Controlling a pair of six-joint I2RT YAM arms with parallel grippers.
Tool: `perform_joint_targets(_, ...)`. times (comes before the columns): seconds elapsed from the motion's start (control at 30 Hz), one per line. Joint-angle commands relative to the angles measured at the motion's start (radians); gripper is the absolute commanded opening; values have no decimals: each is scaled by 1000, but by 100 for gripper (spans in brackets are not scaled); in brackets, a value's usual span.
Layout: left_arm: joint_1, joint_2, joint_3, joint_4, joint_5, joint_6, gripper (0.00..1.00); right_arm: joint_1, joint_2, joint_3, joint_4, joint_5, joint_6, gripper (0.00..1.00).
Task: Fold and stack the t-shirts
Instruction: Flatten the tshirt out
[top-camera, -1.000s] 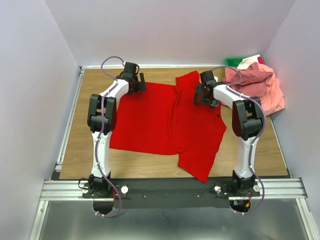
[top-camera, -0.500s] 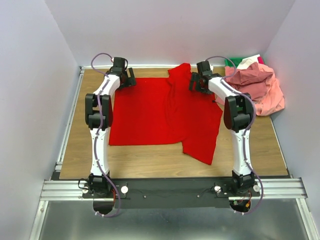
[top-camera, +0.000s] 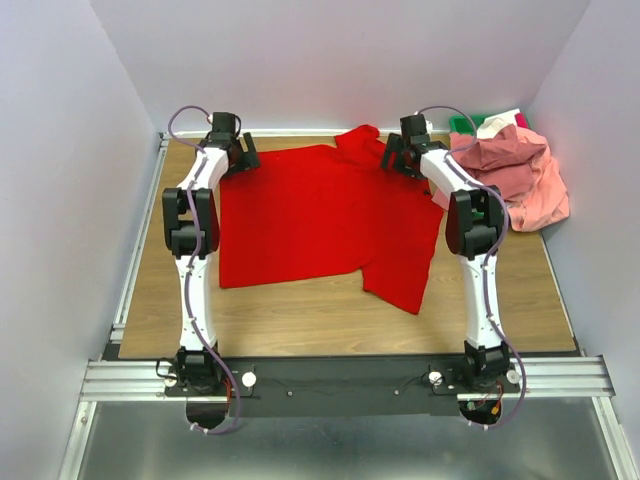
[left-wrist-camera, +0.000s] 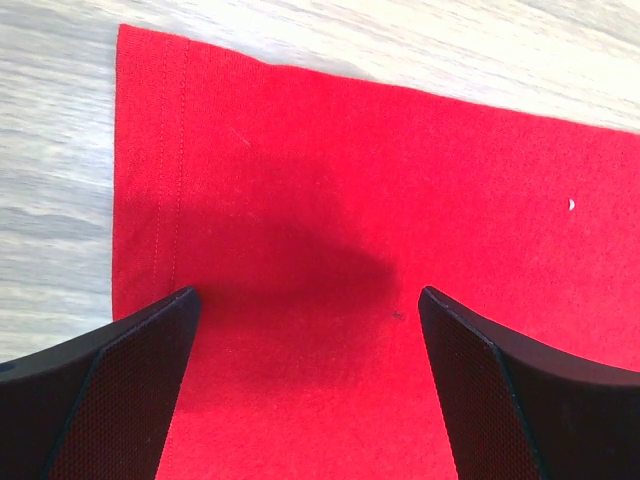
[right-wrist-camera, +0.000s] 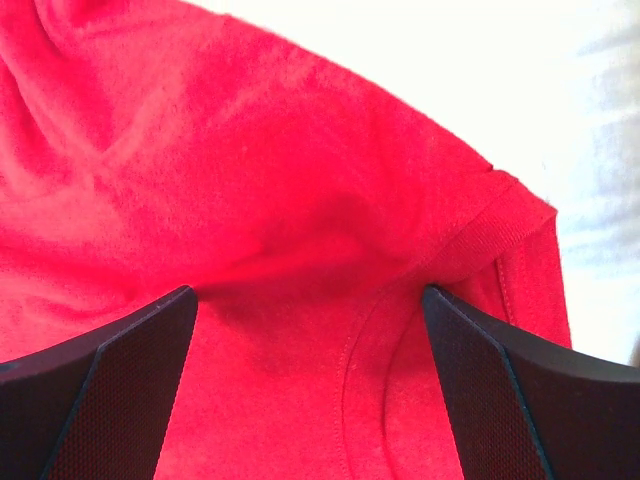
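The bright red t-shirt lies spread on the wooden table, with its right part creased and a flap hanging toward the near side. My left gripper is open at the shirt's far left corner. In the left wrist view the left gripper straddles flat red cloth near a stitched hem. My right gripper is open at the far right of the shirt. In the right wrist view the right gripper straddles bunched cloth by the collar. Salmon pink t-shirts lie heaped at the far right.
A green bin sits at the far right corner under the pink heap, with a white cloth on it. Grey walls stand close on three sides. A metal rail runs along the near edge. Bare wood shows in front of the shirt.
Both grippers have moved toward the far wall and apart, the left one further left. The red shirt has slid away with them and now lies flatter.
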Motion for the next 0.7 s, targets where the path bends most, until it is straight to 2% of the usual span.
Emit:
perform_joint_targets(0.0, 11, 30, 14, -16, 60, 13, 99, -10, 84, 40, -45, -51, -51, 100)
perform_joint_targets(0.2, 13, -12, 29, -26, 122, -3, 99, -9, -14, -6, -46, -71, -102, 100)
perform_joint_targets(0.33, 13, -175, -46, -21, 100, -4, 99, -9, -139, -78, -45, -94, -108, 100)
perform_joint_targets(0.4, 1, -261, -151, 3, 79, -13, 99, -7, -239, -136, -43, -108, -97, 100)
perform_joint_targets(0.43, -7, -362, -203, 22, 56, -18, 99, -6, -271, -166, -42, -110, -88, 100)
perform_joint_targets(0.5, -21, -471, -412, 82, 37, -64, 99, 1, -386, -293, -30, -93, -70, 100)
perform_joint_targets(0.53, -36, -583, -491, 109, 5, -84, 99, 4, -428, -354, -17, -81, -60, 100)
perform_joint_targets(0.57, -42, -637, -661, 135, -9, -108, 99, 7, -475, -408, 4, -55, -54, 100)
perform_joint_targets(0.6, -52, -739, -825, 176, -44, -169, 99, 14, -555, -530, 25, -39, -36, 100)
perform_joint_targets(0.67, -52, -826, -968, 198, -62, -211, 99, 17, -639, -645, 55, -9, 1, 100)
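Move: The red t-shirt's middle lies about 24 cm right of the left hand and 14 cm back; its far-left corner is some 6 cm ahead and 5 cm left. From the right hand, the shirt's middle is about 21 cm left and 14 cm back, a bunched fold 7 cm ahead and 12 cm left, and the pink pile 27 cm right and 4 cm back. The cloth is at fingertip height. Both open hands, after barely shifting, come off the red cloth, rising and drawing back some 10 cm each. ##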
